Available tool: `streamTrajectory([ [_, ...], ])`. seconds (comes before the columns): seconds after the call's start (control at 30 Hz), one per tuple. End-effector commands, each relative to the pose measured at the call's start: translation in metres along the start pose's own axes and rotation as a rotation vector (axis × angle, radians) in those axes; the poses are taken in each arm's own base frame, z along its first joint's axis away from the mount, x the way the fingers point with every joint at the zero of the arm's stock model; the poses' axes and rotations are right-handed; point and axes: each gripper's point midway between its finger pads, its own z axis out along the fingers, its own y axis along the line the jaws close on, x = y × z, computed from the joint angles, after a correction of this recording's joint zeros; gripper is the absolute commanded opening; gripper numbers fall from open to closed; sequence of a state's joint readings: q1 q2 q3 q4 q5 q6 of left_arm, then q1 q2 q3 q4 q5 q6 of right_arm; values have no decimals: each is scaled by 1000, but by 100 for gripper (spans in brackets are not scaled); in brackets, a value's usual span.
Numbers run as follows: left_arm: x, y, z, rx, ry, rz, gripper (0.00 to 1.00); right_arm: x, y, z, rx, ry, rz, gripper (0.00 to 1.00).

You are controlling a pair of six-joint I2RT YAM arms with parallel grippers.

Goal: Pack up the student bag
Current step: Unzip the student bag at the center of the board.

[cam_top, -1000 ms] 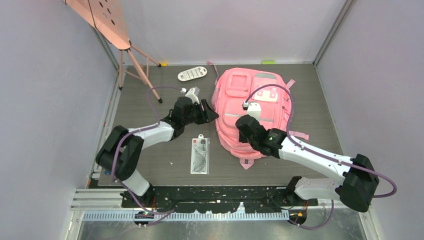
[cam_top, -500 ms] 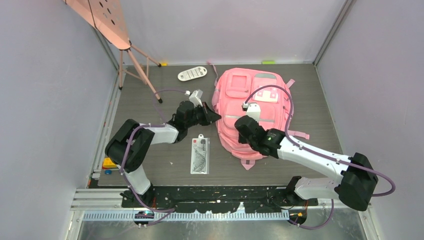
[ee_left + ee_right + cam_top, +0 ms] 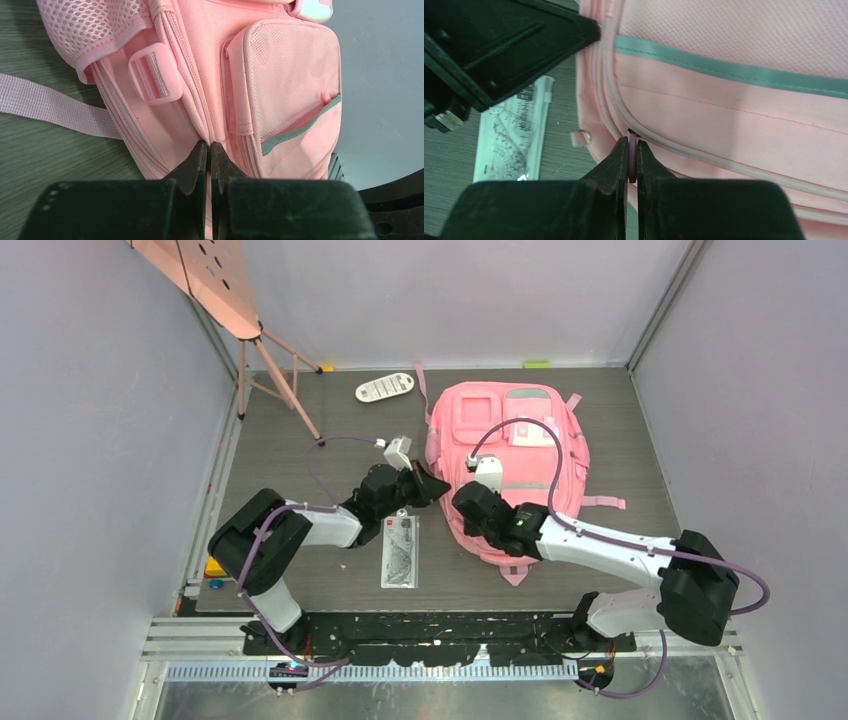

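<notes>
The student bag (image 3: 520,455) is a large pink backpack lying flat in the middle of the table. My left gripper (image 3: 437,483) sits at its left edge. In the left wrist view its jaws (image 3: 210,146) are shut, pinching the seam fold between the bag's body and a mesh side pocket (image 3: 280,75). My right gripper (image 3: 460,505) rests on the bag's near left part. In the right wrist view it (image 3: 632,150) is shut on a thin pink zipper pull beside the pale piping of the bag (image 3: 734,110).
A white packet with a ruler set (image 3: 400,552) lies just left of the bag, also visible in the right wrist view (image 3: 511,135). A white oblong item (image 3: 385,388) lies at the back. A pink stand on tripod legs (image 3: 262,360) occupies the back left corner.
My left gripper moved right and closed on the bag's left edge. The right gripper shifted left and nearer, and the bag slid and turned slightly with it.
</notes>
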State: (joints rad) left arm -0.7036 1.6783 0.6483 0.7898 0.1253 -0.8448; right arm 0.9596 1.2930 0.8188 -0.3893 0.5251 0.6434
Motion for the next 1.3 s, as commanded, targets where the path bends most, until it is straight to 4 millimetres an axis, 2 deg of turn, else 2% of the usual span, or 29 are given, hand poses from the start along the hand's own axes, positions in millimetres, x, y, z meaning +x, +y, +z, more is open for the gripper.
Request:
streamTrajectory([
  [0.0,3,-56,-12,179,16,-1,0,-43,45,-1,-136,-122,112,1],
  [0.13,3,-65,-17,196,15,0,0,-50,59,-2,-171,-136,100,1],
  [0.3,9,-65,-27,189,16,-4,0,-74,66,-8,-170,-189,138,0],
  [0.5,24,-71,-37,188,27,-8,0,-102,48,-7,-5,-266,211,0],
  [0.67,35,-73,-40,190,44,-4,0,-116,41,-3,71,-318,243,0],
  [0.77,39,-70,-41,180,54,-7,0,-124,34,-4,122,-360,243,0],
  [0.9,42,-65,-43,166,56,-11,0,-135,34,-8,124,-391,229,4],
  [1.0,39,-61,-45,149,38,-8,0,-142,35,-13,104,-400,196,13],
  [1.07,33,-55,-48,125,24,-8,0,-145,34,-20,90,-403,174,24],
  [1.1,29,-52,-50,113,22,-8,0,-146,32,-26,82,-407,169,33],
  [1.13,29,-46,-51,90,40,-5,0,-146,31,-28,73,-403,143,38],
  [1.17,29,-41,-52,76,65,4,0,-147,28,-34,69,-405,132,49],
  [1.27,24,-40,-55,70,130,44,0,-145,17,-42,79,-393,45,68],
])
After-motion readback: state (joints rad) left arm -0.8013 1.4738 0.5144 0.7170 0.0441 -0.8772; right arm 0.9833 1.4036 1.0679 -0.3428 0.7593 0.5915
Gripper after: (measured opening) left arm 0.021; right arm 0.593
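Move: Between the right fingers the pink zipper pull is already held at the bag's lower left corner. The side edge it is being worked towards, already pinched by the left fingers, lies about 7 cm ahead and 5 cm left, roughly level. The grey-green stripe's middle is some 7 cm ahead and 11 cm right, and the pencil pouch 6 cm back, 14 cm left, about 10 cm lower. From the left hand the pull lies about 7 cm back and 5 cm right. Drawing the held zipper pull about 3 cm left, then up and forward round the corner towards the left fingers, the right hand finally opens, lets go and lifts clear, its fingers tipping up some 15 degrees. Meanwhile the left hand keeps its pinch on the bag's side edge and hauls it back about 5 cm, slightly upward. ##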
